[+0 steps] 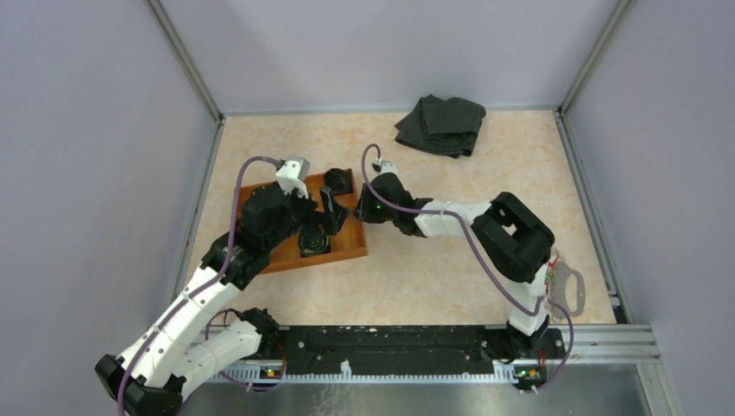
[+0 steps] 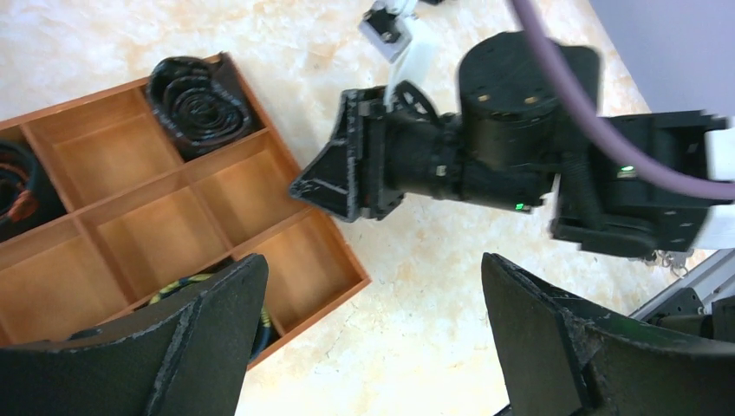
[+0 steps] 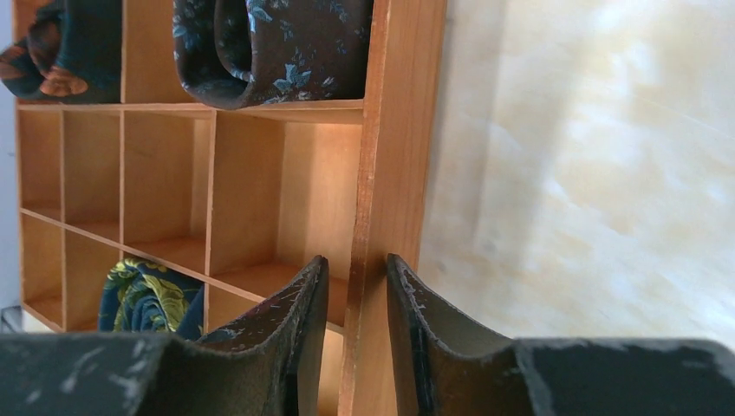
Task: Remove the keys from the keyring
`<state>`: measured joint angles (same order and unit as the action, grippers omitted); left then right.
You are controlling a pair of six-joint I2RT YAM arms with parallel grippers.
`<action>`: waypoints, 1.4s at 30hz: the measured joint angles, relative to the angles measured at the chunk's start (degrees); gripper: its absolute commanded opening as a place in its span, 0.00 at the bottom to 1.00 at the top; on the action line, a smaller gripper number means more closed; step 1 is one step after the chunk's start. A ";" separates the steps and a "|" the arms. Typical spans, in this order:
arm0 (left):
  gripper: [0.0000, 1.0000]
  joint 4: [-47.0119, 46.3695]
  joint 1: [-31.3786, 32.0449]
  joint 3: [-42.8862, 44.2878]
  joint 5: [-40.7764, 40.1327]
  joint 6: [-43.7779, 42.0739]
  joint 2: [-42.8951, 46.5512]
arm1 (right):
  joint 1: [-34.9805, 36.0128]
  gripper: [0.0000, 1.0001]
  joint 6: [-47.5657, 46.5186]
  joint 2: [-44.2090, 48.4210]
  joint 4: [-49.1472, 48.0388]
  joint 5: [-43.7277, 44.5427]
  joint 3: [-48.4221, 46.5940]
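Observation:
A grey loop (image 1: 569, 289) lies beside the right arm's base and looks like the keyring. Small reddish bits (image 1: 552, 259) at its upper end are too small to tell as keys. Both grippers are far from it, at the orange gridded tray (image 1: 347, 250). My right gripper (image 3: 355, 260) straddles the tray's right wall (image 3: 381, 130), one finger inside and one outside, shut on that wall. It shows in the top view (image 1: 360, 208) at the tray's right edge. My left gripper (image 2: 373, 269) hangs wide open and empty over the tray's corner (image 2: 347, 277).
Rolled ties sit in some tray cells (image 1: 340, 181) (image 1: 314, 241) (image 2: 195, 100) (image 3: 269, 43). A dark folded cloth (image 1: 442, 124) lies at the back of the table. Grey walls close in the table on three sides.

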<state>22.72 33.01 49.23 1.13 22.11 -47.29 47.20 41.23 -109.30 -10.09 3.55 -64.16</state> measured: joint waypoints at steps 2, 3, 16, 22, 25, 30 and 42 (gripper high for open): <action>0.99 0.81 -0.04 0.87 -1.05 -0.11 0.96 | 0.76 0.30 1.07 -3.10 -1.14 -0.76 -3.34; 0.99 1.29 -0.04 1.27 -1.53 -0.17 1.53 | 1.14 0.30 1.60 -4.66 -1.57 -1.22 -5.07; 0.99 3.91 -0.04 3.30 -4.15 -0.15 3.54 | 4.83 0.33 8.85 -16.15 -9.33 -10.08 -16.20; 0.99 4.31 -0.04 3.30 -4.17 0.26 3.98 | 5.33 0.44 10.91 -17.22 -10.58 -13.79 -17.79; 0.99 4.28 -0.04 3.30 -3.87 0.26 4.04 | 5.27 0.53 10.88 -16.94 -11.13 -14.19 -17.59; 0.99 3.93 -0.11 3.34 -2.05 0.17 4.13 | 4.33 0.67 9.42 -9.18 -9.09 -13.03 -11.23; 0.99 -0.96 -0.11 2.14 6.82 0.02 4.57 | -2.03 0.85 6.69 21.86 4.15 3.76 10.93</action>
<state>21.76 32.91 51.37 7.94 22.13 -42.72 45.17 47.92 -87.44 -5.93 7.31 -53.23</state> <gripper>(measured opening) 0.987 0.802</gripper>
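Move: Between the right fingers is the tray's right wall, already gripped; the tray's middle lies about 14 cm to that hand's left, 3 cm nearer the base and 2 cm lower. The black roll in its far compartment sits some 6 cm ahead and 5 cm left of this hand, the green roll roughly 8 cm back and 10 cm left. From the empty left hand, the tray's middle is about 7 cm ahead, 11 cm left and 21 cm down. Keeping its pinch on the wall, the right hand slides the tray about 13 cm to the left, rolling some 20 degrees on the way. Then its fingers open wide, let go of the wall, and the hand lifts about 9 cm while swinging roughly 19 cm back to the right, away from the tray. The open left hand rises about 4 cm, drifting slightly back and touching nothing. ##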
